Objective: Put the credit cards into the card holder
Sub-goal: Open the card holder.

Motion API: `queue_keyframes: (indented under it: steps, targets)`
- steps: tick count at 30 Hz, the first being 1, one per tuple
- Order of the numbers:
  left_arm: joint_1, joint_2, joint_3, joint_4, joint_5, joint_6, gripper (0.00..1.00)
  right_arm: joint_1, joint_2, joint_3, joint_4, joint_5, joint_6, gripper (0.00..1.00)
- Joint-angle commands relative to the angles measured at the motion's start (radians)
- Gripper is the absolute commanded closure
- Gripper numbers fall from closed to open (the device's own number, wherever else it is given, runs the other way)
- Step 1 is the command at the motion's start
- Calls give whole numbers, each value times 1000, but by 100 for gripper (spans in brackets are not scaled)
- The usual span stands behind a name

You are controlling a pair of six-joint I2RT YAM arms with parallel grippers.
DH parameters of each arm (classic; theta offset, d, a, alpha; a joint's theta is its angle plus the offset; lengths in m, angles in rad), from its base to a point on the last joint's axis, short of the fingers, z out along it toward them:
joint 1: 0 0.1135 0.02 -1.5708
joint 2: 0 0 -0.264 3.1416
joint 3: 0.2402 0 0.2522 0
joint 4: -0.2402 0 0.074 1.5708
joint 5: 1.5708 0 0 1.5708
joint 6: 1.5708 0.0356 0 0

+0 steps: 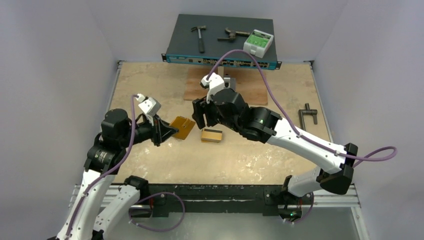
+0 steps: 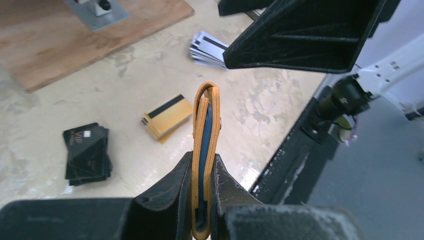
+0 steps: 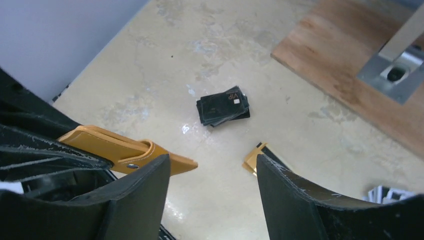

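Note:
My left gripper [image 1: 167, 131] is shut on the closed orange card holder [image 1: 182, 127] and holds it above the table. In the left wrist view the holder [image 2: 206, 115] stands edge-on between the jaws [image 2: 204, 160]. A yellow-orange card stack [image 1: 212, 135] with a black stripe lies just left of it, also in the left wrist view [image 2: 167, 116]. Silver-grey cards [image 2: 210, 48] lie fanned farther off. My right gripper [image 1: 204, 120] is open and empty above the yellow stack. In the right wrist view [image 3: 214, 165] the holder [image 3: 115, 147] is at its left and a yellow stack corner [image 3: 254, 159] by its right finger.
A black VIP card stack [image 3: 223, 106] lies on the table [image 1: 150, 85], also seen in the left wrist view [image 2: 86, 152]. A wooden board [image 1: 250, 87] with a metal bracket sits at the back. A network switch [image 1: 222, 50] carries a hammer, pliers and a box. A black tool [image 1: 308, 116] lies at the right.

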Motion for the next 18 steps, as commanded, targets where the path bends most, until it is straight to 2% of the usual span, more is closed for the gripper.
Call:
queue_keyframes:
  steps: [1, 4, 6, 11, 15, 18]
  targets:
    - [-98, -11, -8, 88, -294, -32, 100, 8, 2, -7, -25, 121, 282, 39]
    - [-143, -14, -29, 119, -432, -25, 100, 10, 19, -9, -7, 103, 383, 41]
    - [-147, 2, -27, 123, -479, -33, 100, 19, 11, -48, 73, 85, 405, 40]
    - [-153, 20, -21, 147, -489, -67, 100, 22, -11, -143, 271, 44, 436, 38]
    - [-154, 24, -21, 156, -495, -87, 100, 25, 48, -106, 270, 20, 429, 39]
    - [-160, 25, -30, 163, -486, -102, 100, 38, 69, -109, 307, 57, 422, 39]
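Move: The left gripper holds the closed card holder, its middle about 3 cm to the right and 2 cm ahead of the fingers. The open right fingers wait some 6 cm ahead, 8 cm right and 4 cm above the left hand. From the right hand, the card holder is roughly 5 cm left, 4 cm back and 4 cm lower; the black cards are 11 cm ahead, 10 cm left, the gold cards 7 cm ahead, 5 cm right, both nearly 30 cm below. Bring the left gripper forward about 5 cm and slightly left, turning it nearly 20 degrees counter-clockwise while it keeps its pinch on the card holder. Meanwhile move the empty right gripper some 4 cm left and 3 cm down towards the holder's strap side, rolling its left side up, tipping the fingers down and turning slightly clockwise, with the fingers staying part open. ##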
